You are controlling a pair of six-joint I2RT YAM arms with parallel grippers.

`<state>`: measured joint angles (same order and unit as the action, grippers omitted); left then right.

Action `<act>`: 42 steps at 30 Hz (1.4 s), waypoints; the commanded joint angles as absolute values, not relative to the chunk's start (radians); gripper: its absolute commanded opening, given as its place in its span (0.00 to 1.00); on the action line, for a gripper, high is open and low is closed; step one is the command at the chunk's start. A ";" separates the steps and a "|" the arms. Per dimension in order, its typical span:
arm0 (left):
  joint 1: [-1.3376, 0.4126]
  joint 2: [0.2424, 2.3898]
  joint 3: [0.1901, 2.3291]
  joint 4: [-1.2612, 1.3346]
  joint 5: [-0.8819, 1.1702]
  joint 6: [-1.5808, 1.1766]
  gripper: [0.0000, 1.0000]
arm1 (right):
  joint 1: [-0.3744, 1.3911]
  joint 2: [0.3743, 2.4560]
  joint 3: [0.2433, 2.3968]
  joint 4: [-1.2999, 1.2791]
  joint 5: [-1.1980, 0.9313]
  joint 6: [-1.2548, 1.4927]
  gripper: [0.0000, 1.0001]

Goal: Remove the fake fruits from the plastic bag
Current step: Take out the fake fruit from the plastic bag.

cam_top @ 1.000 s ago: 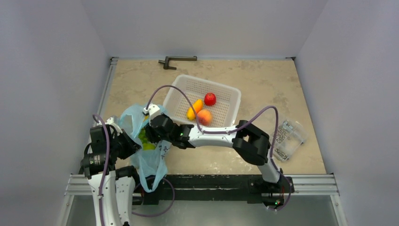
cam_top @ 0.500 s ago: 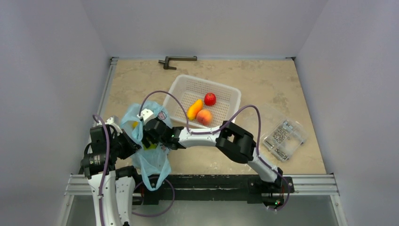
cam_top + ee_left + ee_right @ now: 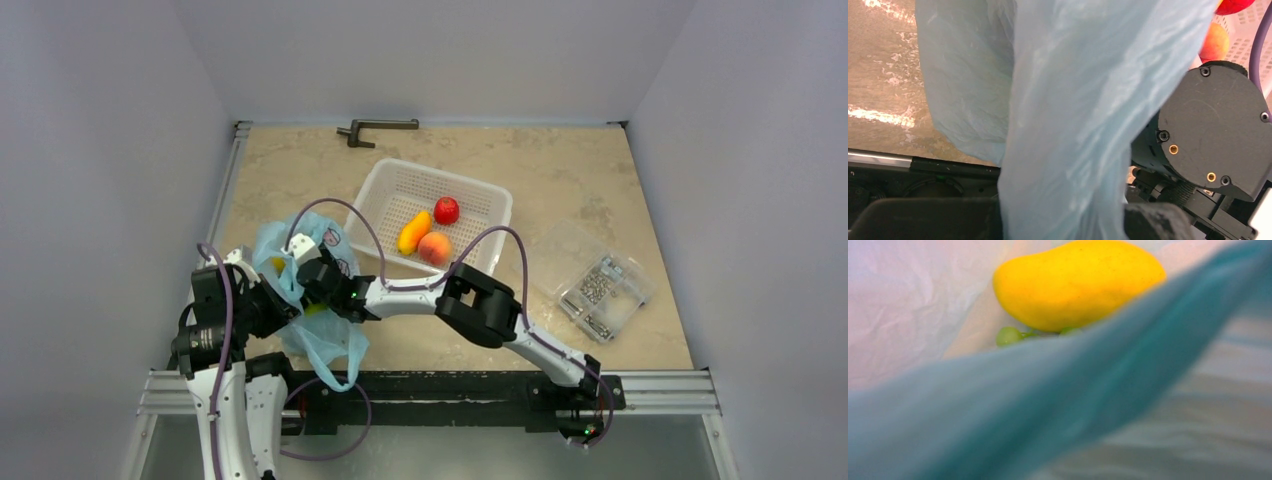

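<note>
The light blue plastic bag hangs at the table's near left. My left gripper is shut on its film, which runs up between the dark fingers in the left wrist view. My right gripper reaches into the bag's mouth. Its fingers are hidden behind a blurred fold of bag. Past that fold lie a yellow oblong fruit and green grapes on the bag's pale inside. An orange-yellow oblong fruit and a peach lie in the white basket.
A small all-red fruit also lies in the basket. A clear box of metal parts sits at the right. A dark metal handle lies by the back wall. The right arm's wrist housing is close beside the bag.
The right arm has swung left and pushed its gripper deeper into the bag's mouth. The bag has bunched up around it. The left arm has stayed in place, holding the bag.
</note>
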<state>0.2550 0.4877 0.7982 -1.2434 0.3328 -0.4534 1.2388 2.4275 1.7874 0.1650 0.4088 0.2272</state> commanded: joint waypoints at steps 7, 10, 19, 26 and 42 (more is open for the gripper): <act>0.263 0.497 0.794 -1.220 0.334 -0.464 0.00 | 1.238 2.417 1.772 0.130 0.441 0.216 0.31; 0.262 0.494 0.794 -1.221 0.334 -0.463 0.00 | 1.237 2.369 1.751 0.134 0.432 0.198 0.17; 0.262 0.491 0.793 -1.220 0.332 -0.465 0.00 | 1.238 2.166 1.623 0.167 0.395 0.182 0.00; 0.263 0.482 0.794 -1.220 0.328 -0.466 0.00 | 1.238 2.058 1.557 0.176 0.351 0.187 0.00; 0.264 0.482 0.794 -1.221 0.328 -0.466 0.00 | 1.235 1.693 1.312 0.292 -0.066 0.236 0.00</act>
<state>0.2550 0.4873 0.7982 -1.2434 0.3325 -0.4538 1.2404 1.8145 1.3735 0.1738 0.1158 0.2165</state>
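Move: The green grapes lie right at the right hand's open fingers inside the bag, about 1 cm ahead and 2 cm below. From that hand the mango is about 5 cm ahead and 5 cm left, and the basket's middle some 12 cm ahead and 26 cm right, both near its height. From the left hand the grapes are roughly 7 cm ahead, 1 cm right and 13 cm lower. With the left still pinching the bag, the right shuts on the grapes, lifts about 17 cm, drawing back and right. ##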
